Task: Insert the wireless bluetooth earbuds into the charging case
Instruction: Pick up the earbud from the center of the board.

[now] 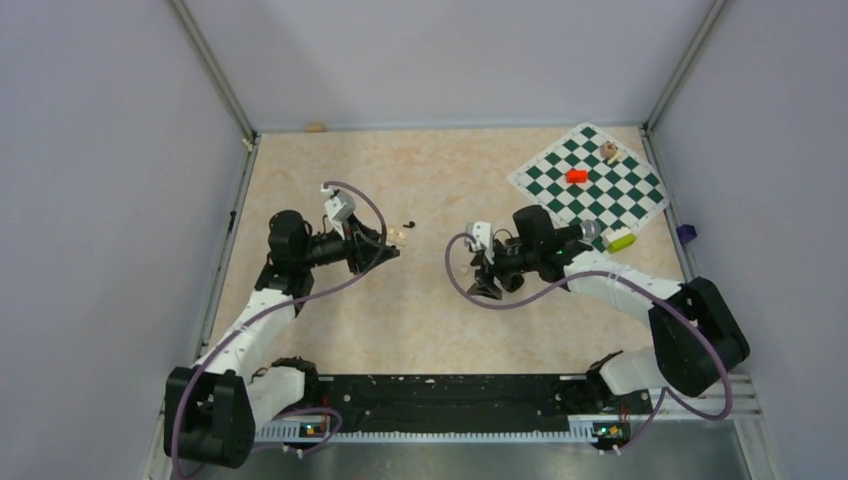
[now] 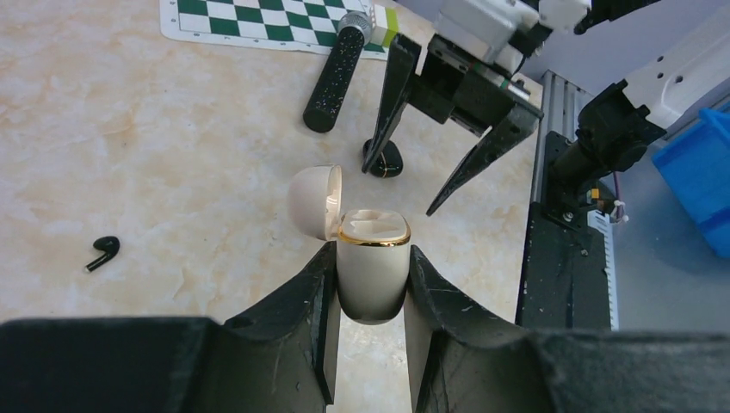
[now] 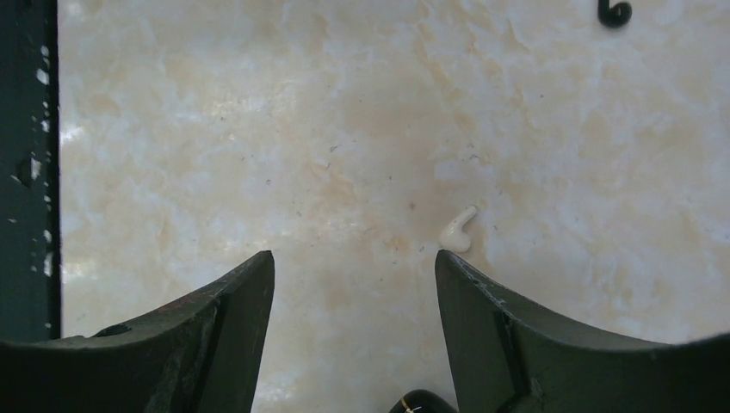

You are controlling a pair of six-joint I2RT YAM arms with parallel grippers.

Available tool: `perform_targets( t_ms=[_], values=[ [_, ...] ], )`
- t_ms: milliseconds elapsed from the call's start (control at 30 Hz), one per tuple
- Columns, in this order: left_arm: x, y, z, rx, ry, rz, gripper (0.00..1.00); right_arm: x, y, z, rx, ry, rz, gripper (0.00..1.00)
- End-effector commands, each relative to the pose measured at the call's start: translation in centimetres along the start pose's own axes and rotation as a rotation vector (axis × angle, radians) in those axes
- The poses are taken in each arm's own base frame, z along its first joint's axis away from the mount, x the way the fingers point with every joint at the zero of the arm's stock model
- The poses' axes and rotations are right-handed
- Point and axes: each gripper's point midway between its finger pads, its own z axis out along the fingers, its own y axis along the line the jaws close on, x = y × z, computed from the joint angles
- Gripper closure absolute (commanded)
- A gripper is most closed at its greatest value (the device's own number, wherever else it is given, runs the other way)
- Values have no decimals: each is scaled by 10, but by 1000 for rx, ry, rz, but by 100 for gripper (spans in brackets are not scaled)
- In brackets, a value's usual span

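Observation:
My left gripper (image 2: 370, 251) is shut on a cream case (image 2: 372, 267) with a gold rim, held upright with its lid (image 2: 312, 200) swung open to the left. The glossy black charging case (image 2: 385, 159) lies closed on the table, and it also peeks in as the black case (image 3: 422, 403) at the bottom edge of the right wrist view. My right gripper (image 2: 399, 191) hangs open just above it with nothing between its fingers (image 3: 353, 255). One black earbud (image 2: 103, 252) lies on the table left of the cream case, and a black earbud (image 3: 615, 11) shows far off. A small cream bud (image 3: 458, 231) rests by my right fingertip.
A long black cylinder with a silver tip (image 2: 334, 73) lies beyond the black case, beside a green-and-white chessboard mat (image 1: 590, 180) carrying a red piece (image 1: 576, 176). A yellow-green block (image 1: 620, 240) sits at the mat's near corner. A black rail (image 1: 450, 390) runs along the near edge.

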Motion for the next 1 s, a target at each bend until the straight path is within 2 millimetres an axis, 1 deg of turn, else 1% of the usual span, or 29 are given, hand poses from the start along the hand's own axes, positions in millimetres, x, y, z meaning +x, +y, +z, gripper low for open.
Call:
perform_targets(
  t_ms=[0, 100, 267, 500, 600, 667, 800, 867, 967],
  values=[
    [-33, -17, -3, 54, -121, 120, 100, -17, -3, 5, 19, -43, -337, 34],
    [-31, -16, -3, 54, -119, 121, 100, -10, -11, 7, 77, -17, -481, 36],
    [-26, -17, -5, 58, -127, 162, 100, -3, -31, 12, 163, 10, -595, 39],
    [-20, -14, -3, 59, -118, 153, 100, 16, -35, 27, 145, 52, -594, 51],
    [-19, -13, -3, 56, -116, 163, 100, 27, -28, 32, 103, 64, -591, 52],
    [-21, -14, -4, 54, -119, 172, 100, 33, -23, 36, 83, 84, -604, 54],
    [-22, -13, -4, 51, -118, 170, 100, 30, -25, 41, 98, 99, -571, 56],
    [-20, -12, -3, 50, -115, 167, 100, 27, -29, 44, 117, 111, -551, 56],
    [-21, -13, -4, 49, -116, 172, 100, 33, -30, 49, 123, 148, -563, 57]
  ],
)
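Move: The white earbud lies on the table about 5 cm ahead of the right hand, 2 cm to its left and some 8 cm below. At the same level, the black case is about 2 cm ahead of this hand and 8 cm to its right, the black microphone 11 cm ahead and 15 cm right, and a black earbud 14 cm ahead and 13 cm left. From the left hand the white earbud is roughly 5 cm ahead, 13 cm right and 20 cm down. The empty right hand sinks about 6 cm towards the white earbud while working some 2 cm forward over the table, rolling about 30 degrees so that its forward side comes up, and narrowing its open fingers by about a third, with the forward finger coming close to the earbud but no touch to be seen. The left hand keeps its grip on the open white charging case, rising a centimetre or two early on with a slight roll and then holding still. ##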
